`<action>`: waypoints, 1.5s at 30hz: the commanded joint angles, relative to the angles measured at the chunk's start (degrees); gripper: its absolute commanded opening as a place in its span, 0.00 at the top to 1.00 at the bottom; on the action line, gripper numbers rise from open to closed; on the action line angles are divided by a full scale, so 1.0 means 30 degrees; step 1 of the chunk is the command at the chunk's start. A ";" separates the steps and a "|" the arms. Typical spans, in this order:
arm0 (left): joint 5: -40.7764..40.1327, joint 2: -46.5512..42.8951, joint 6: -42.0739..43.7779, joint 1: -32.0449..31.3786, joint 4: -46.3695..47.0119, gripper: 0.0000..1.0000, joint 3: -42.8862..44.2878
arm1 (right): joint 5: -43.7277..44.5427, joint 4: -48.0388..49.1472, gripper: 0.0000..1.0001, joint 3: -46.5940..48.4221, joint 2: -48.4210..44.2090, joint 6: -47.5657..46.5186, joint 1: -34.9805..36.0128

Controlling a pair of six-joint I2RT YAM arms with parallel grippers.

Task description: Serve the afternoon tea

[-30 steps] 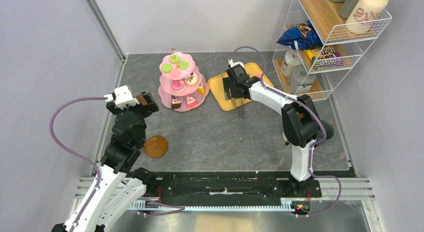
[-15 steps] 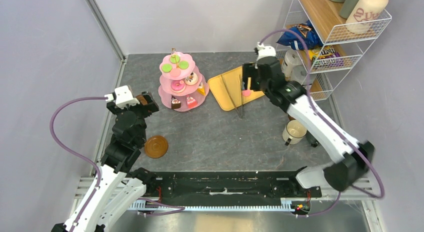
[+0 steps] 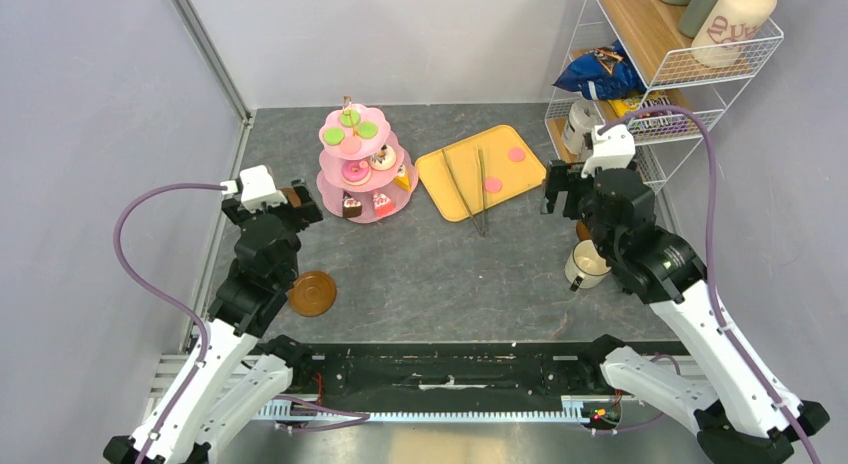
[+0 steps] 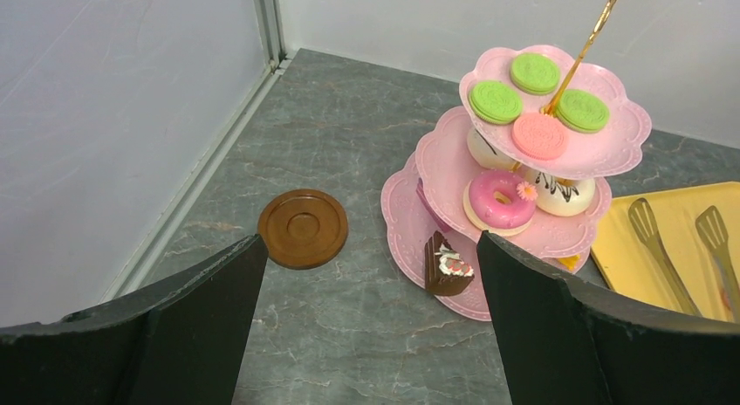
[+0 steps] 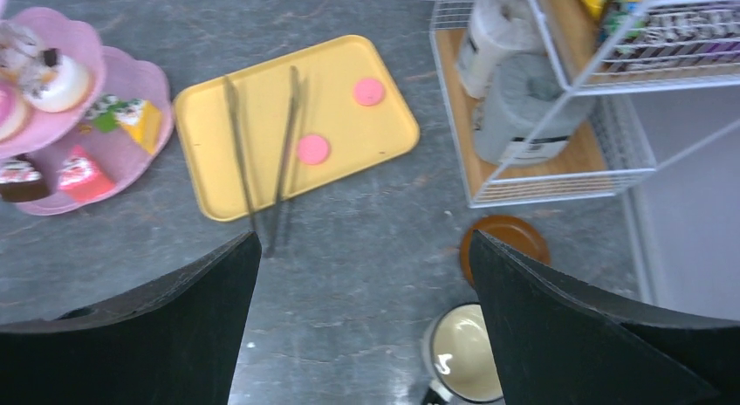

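Note:
The pink three-tier stand (image 3: pixel 356 164) holds green and pink macarons on top, donuts in the middle and cake wedges at the bottom; it also shows in the left wrist view (image 4: pixel 524 169). My left gripper (image 3: pixel 296 206) (image 4: pixel 368 241) is open and empty, left of the stand, above a brown saucer (image 4: pixel 302 240). My right gripper (image 3: pixel 562 196) (image 5: pixel 364 239) is open and empty, above a cream mug (image 3: pixel 588 264) (image 5: pixel 467 353) and a second saucer (image 5: pixel 506 240). Two pink macarons (image 3: pixel 492 185) lie on the yellow tray (image 3: pixel 450 184).
Metal tongs (image 3: pixel 480 189) lie across the yellow tray. A white wire shelf rack (image 3: pixel 655 104) stands at the right with a blue crisp bag (image 3: pixel 598 76), a yellow packet, a cream bottle (image 3: pixel 735 24) and two pale vessels (image 5: pixel 515 108) on its lowest shelf. Walls close in left and back.
My right arm has swung away from the yellow tray, right and nearer, to above the mug by the rack. My left gripper has barely shifted.

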 commanded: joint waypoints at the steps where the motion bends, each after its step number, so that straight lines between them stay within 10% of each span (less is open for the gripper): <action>1: -0.0275 0.0609 -0.0685 0.0031 0.0854 0.02 -0.0119 | 0.2448 0.0696 0.03 -0.1217 -0.1214 -0.2012 -0.0058; 29: 0.8425 1.4145 -0.6756 0.9888 -0.1994 0.09 0.4542 | 0.4567 0.7065 0.03 -0.9125 -0.9123 -0.4022 0.1890; 45: 0.9863 2.3460 -0.5641 1.0872 -0.3694 0.32 0.9838 | 0.4535 0.7569 0.03 -0.9497 -0.9405 -0.4357 0.2051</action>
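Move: The brown saucer beside the left wall lies about 18 cm ahead of the left gripper, 11 cm to its left and some 28 cm below. The tiered cake stand is roughly 19 cm to the right of that saucer and about 4 cm farther out. The near saucer is almost under the left gripper, some 4 cm back and 2 cm left, on the table. From the right gripper, the wall-side saucer is about 60 cm left, 17 cm ahead and 32 cm below. Bring the left gripper down about 24 cm and forward some 15 cm, swinging it left on the way towards the wall-side saucer. Tip the fingers steeply down as it sinks and narrow their gap to about two-thirds, stopping short of the saucer. Meanwhile draw the empty right gripper back and right, about 5 cm each way, dipping then rising a little, its fingers tilting up to level and staying wide open. ##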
